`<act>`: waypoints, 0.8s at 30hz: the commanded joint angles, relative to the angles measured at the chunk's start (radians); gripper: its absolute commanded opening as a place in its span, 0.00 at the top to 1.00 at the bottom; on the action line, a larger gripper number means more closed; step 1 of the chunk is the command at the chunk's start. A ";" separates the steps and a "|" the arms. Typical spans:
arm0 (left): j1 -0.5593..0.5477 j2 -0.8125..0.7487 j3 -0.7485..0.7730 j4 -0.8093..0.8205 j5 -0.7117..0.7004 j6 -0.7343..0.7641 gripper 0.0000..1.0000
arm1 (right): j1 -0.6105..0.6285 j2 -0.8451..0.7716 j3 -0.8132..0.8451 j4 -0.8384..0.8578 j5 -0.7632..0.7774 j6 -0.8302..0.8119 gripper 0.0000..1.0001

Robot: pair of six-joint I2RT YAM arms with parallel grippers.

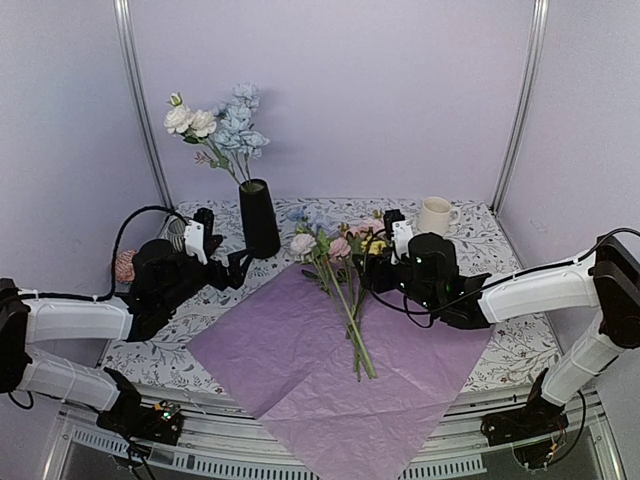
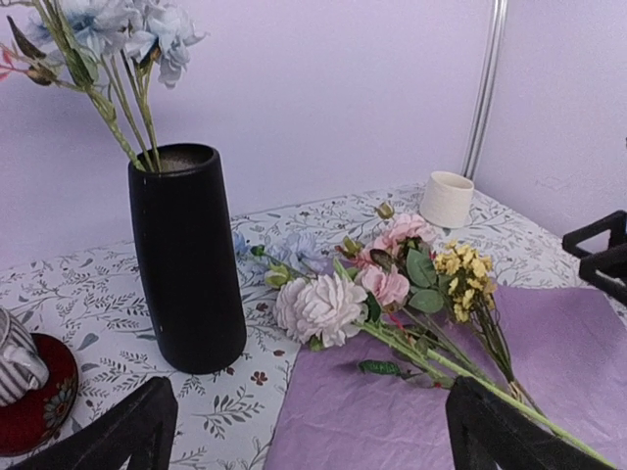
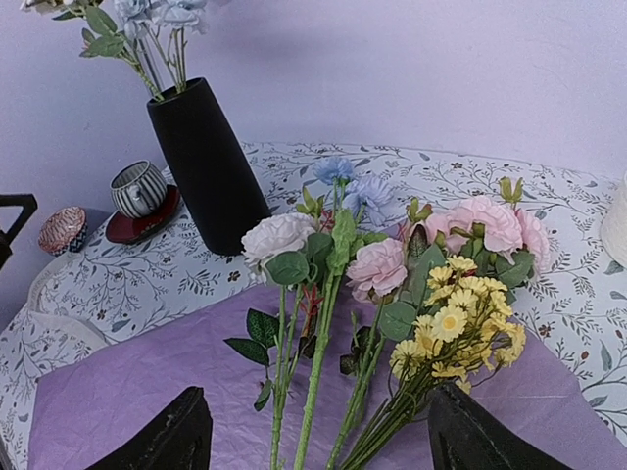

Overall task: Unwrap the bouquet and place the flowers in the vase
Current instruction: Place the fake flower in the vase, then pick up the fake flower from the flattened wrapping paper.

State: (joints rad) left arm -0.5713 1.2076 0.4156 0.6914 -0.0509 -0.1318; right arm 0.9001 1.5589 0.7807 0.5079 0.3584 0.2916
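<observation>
The bouquet lies unwrapped: its pink-lilac paper (image 1: pixel 300 370) is spread flat, and loose flowers (image 1: pixel 340 270) lie across it, heads toward the back. The black vase (image 1: pixel 259 218) stands upright at the back left and holds white and pale blue flowers (image 1: pixel 225 125). My left gripper (image 1: pixel 222 245) is open just left of the vase and holds nothing. In its wrist view the vase (image 2: pixel 186 264) and a white rose (image 2: pixel 323 308) lie ahead of it. My right gripper (image 3: pixel 318 441) is open well above the table, its fingers clear of the flowers.
A cream mug (image 1: pixel 435 215) stands at the back right. A striped cup (image 3: pixel 137 188) on a red saucer and a small patterned bowl (image 3: pixel 62 229) sit left of the vase. The paper overhangs the table's front edge.
</observation>
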 commanded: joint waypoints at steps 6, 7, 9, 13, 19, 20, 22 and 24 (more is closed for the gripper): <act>-0.009 -0.030 -0.003 0.086 0.012 -0.011 0.02 | -0.004 0.086 0.087 -0.098 -0.201 -0.059 0.27; -0.009 -0.030 -0.004 0.088 0.016 -0.011 0.02 | -0.004 0.101 0.102 -0.116 -0.204 -0.055 0.31; -0.010 -0.031 -0.004 0.094 0.030 -0.010 0.02 | -0.003 0.127 0.125 -0.142 -0.198 -0.050 0.38; -0.014 -0.031 -0.005 0.097 0.052 -0.004 0.02 | -0.003 0.194 0.192 -0.215 -0.181 -0.022 0.47; -0.017 -0.010 0.004 0.096 0.059 0.012 0.03 | -0.003 0.297 0.294 -0.339 -0.189 0.014 0.61; -0.018 -0.008 0.007 0.094 0.063 0.013 0.03 | -0.004 0.307 0.306 -0.348 -0.197 0.018 0.62; -0.019 -0.001 0.011 0.090 0.065 0.015 0.03 | -0.003 0.329 0.325 -0.368 -0.207 0.025 0.63; -0.019 0.004 0.015 0.086 0.065 0.017 0.03 | -0.003 0.355 0.354 -0.405 -0.205 0.035 0.65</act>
State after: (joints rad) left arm -0.5762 1.1942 0.4156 0.7650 -0.0029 -0.1318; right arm 0.9001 1.8668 1.0779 0.1925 0.1688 0.2958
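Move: The right hand is empty and goes for the fake flower's stem, the one under the white bloom, about 6 cm to its left, 4 cm ahead and 14 cm below. The white bloom lies some 14 cm ahead and 12 cm left; the pink rose 13 cm ahead and 4 cm left; the yellow flowers 11 cm straight ahead. From the left hand, that stem is about 19 cm right, 5 cm ahead and 16 cm below. Right hand sinks about 9 cm, moving 6 cm left towards the white bloom's stem, tipping down, fingers partly closing. ##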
